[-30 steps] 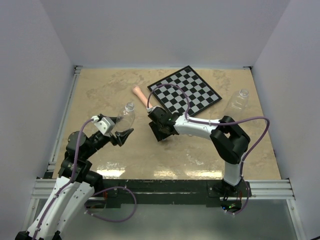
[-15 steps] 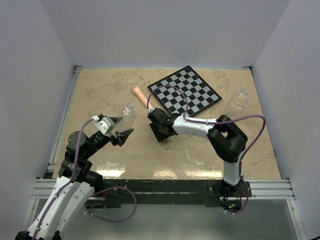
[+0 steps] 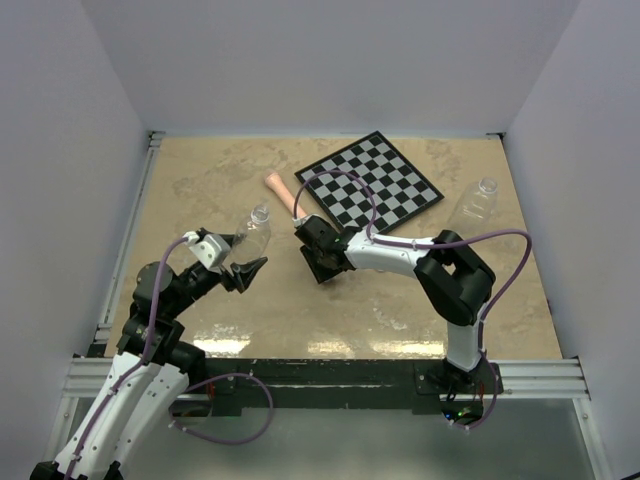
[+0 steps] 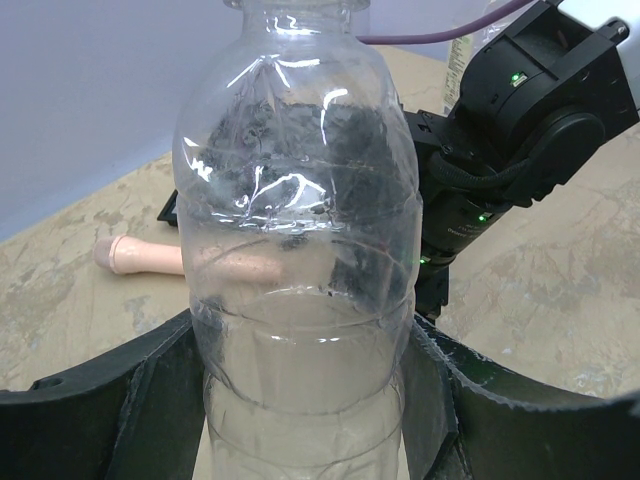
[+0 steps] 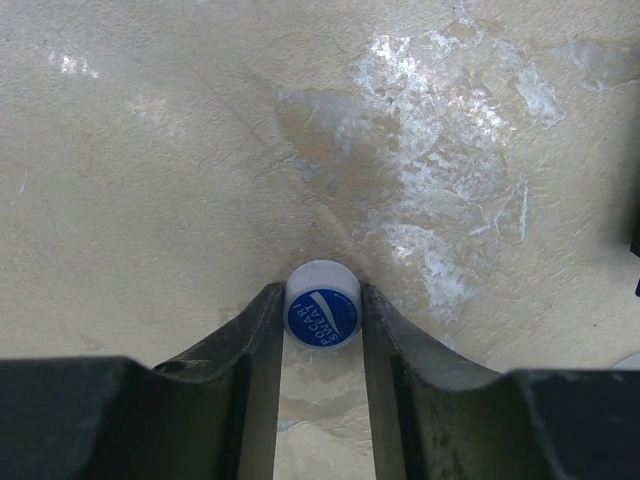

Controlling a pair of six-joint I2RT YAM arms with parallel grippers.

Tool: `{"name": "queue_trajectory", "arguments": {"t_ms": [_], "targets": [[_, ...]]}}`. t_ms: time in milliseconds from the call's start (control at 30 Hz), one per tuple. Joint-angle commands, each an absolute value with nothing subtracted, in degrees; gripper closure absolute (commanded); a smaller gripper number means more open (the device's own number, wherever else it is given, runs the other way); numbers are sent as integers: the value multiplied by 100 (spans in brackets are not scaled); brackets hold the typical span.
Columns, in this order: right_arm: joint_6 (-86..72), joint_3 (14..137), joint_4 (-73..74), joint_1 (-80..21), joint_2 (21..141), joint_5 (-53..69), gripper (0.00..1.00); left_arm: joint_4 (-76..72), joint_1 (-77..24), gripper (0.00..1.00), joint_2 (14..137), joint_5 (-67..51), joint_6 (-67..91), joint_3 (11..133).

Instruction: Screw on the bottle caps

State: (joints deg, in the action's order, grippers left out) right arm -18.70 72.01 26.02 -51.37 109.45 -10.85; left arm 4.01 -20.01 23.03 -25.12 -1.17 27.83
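My left gripper (image 3: 247, 252) is shut on a clear, uncapped bottle (image 3: 255, 228), its black fingers (image 4: 100, 410) pressed against both sides of the bottle (image 4: 300, 220), which stands upright in the left wrist view. At the table's middle my right gripper (image 3: 322, 268) points down. In the right wrist view the right gripper (image 5: 322, 318) is shut on a blue cap with a white mark (image 5: 323, 315), which rests on the tabletop between the fingertips (image 5: 255, 340). A second clear bottle (image 3: 476, 203) stands at the far right, uncapped. The cap is hidden under the gripper in the top view.
A black-and-white checkerboard (image 3: 372, 182) lies at the back centre. A pink tapered stick (image 3: 279, 190) lies left of it, behind the held bottle (image 4: 140, 257). White walls close in the beige table (image 3: 400, 320) on three sides.
The right gripper's fingers have closed in on the blue cap, and its arm shifted slightly. The left arm and its bottle have not moved.
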Motion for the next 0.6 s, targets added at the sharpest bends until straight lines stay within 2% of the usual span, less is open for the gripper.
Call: {"name": "queue_trajectory", "arguments": {"t_ms": [0, 100, 300, 567], "targets": [[-1811, 7330, 2663, -5159, 10705, -1099, 73, 246, -2030, 68, 2347, -2566, -184, 2769], [-1758, 7313, 2611, -5159, 10521, -1064, 82, 255, -2030, 68, 2382, -2601, -211, 2769], [-1302, 7199, 2488, -5159, 9661, -607, 90, 246, -2030, 68, 2513, -2829, -343, 2769], [-625, 7207, 2382, -5089, 7728, 104, 94, 97, -2030, 71, 3005, -3866, -536, 2830]]}}
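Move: My right fingers are already closed on the blue cap at the table. The bottle in my left hand, mouth up, has its middle about 15 cm to the left, 5 cm back and 27 cm above them. The white cap lies some 12 cm right and 2 cm ahead; the pink tube's middle is roughly 19 cm ahead and 8 cm left. From my left hand, the blue cap is about 6 cm ahead, 17 cm right and 24 cm below. Keeping the blue cap pinched, I lift it off the table with my right hand, slowly at first and then fast, some 15 cm almost straight up towards the bottle's height, while the wrist tilts about 25 degrees so the fingertips swing out to the left. My left hand keeps its hold on the bottle and, late on, eases about 2 cm down and 2 cm right with a slight clockwise turn. ##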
